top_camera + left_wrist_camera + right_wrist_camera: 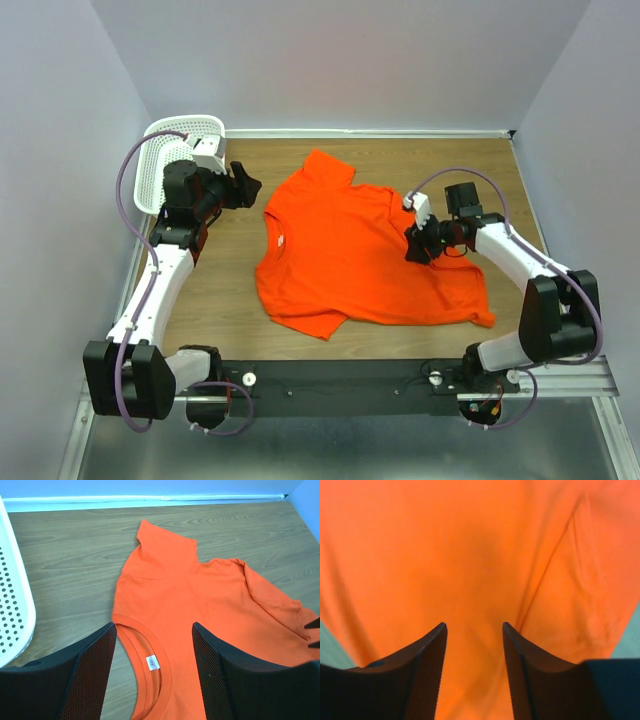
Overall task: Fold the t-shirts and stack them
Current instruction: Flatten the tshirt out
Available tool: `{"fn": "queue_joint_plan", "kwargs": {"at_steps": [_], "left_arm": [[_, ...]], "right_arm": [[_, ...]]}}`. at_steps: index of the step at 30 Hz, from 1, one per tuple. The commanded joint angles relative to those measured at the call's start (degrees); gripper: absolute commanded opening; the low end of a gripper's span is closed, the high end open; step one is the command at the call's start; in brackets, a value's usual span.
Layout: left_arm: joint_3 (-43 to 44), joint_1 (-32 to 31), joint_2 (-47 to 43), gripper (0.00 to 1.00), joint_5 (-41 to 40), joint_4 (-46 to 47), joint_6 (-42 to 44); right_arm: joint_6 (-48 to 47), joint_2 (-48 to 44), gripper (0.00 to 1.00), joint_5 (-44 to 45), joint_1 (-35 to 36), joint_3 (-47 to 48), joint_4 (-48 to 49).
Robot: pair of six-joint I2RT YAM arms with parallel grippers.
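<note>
The t-shirt (pixel 360 250) is bright orange-red and lies spread on the wooden table, collar to the left, with one sleeve pointing to the back. My left gripper (pixel 245 185) hangs open just left of the collar. In the left wrist view the t-shirt (pixel 210 595) fills the middle, and its collar and white label (pixel 152 662) show between the open left gripper (pixel 154 627). My right gripper (pixel 412 245) is over the shirt's right side. Its wrist view shows the t-shirt (pixel 470 555) close below the open right gripper (pixel 474 625), with nothing pinched between the jaws.
A white mesh basket (pixel 170 160) stands tilted at the back left corner, right behind my left arm; its rim (pixel 12 605) shows in the left wrist view. Bare wood (pixel 220 290) lies left of the shirt. Walls close in the table on three sides.
</note>
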Motion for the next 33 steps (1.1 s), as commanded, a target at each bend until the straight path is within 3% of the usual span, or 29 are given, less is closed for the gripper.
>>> {"fn": "queue_joint_plan", "kwargs": {"at_steps": [1,4,7,11,16,33], "left_arm": [[-0.84,0.07,-1.02,0.7,-0.87,0.04,0.9],[-0.76,0.16,-1.2,0.7,-0.96,0.04,0.9],[-0.84,0.08,-1.63,0.7,-1.57,-0.05,1.08],[-0.93,0.07,-2.07,0.7,-1.92,-0.05,1.08],[-0.76,0.07,-2.08,0.7,-1.31,0.04,1.17],[-0.93,0.07,-1.99,0.7,-0.25,0.22,0.9]], "right_arm": [[0.12,-5.03,0.58,4.09,-1.34,-0.62,-3.22],[4.69,-5.22,0.58,7.25,-2.04,2.02,-0.51],[14.87,-0.49,0.58,7.01,-6.51,6.32,2.58],[20.25,6.64,0.57,7.7,-8.64,8.79,4.34],[22.28,9.37,0.57,14.02,-8.99,7.92,7.51],[23.34,14.91,0.55,14.47,-9.26,7.12,8.65]]}}
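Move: The folded-over right sleeve edge of the t-shirt lies about 9 cm ahead of the right hand, 7 cm to its right and 6 cm below. From the right hand, the shirt's near right corner is some 22 cm back and 25 cm right, and the bend in its far edge about 18 cm ahead and 8 cm left. From the left hand, the sleeve edge is roughly 62 cm right, about level ahead, and 24 cm below. The open right hand arcs forward-right some 10 cm, rises, then sinks over the sleeve edge, turning 30 degrees clockwise. ##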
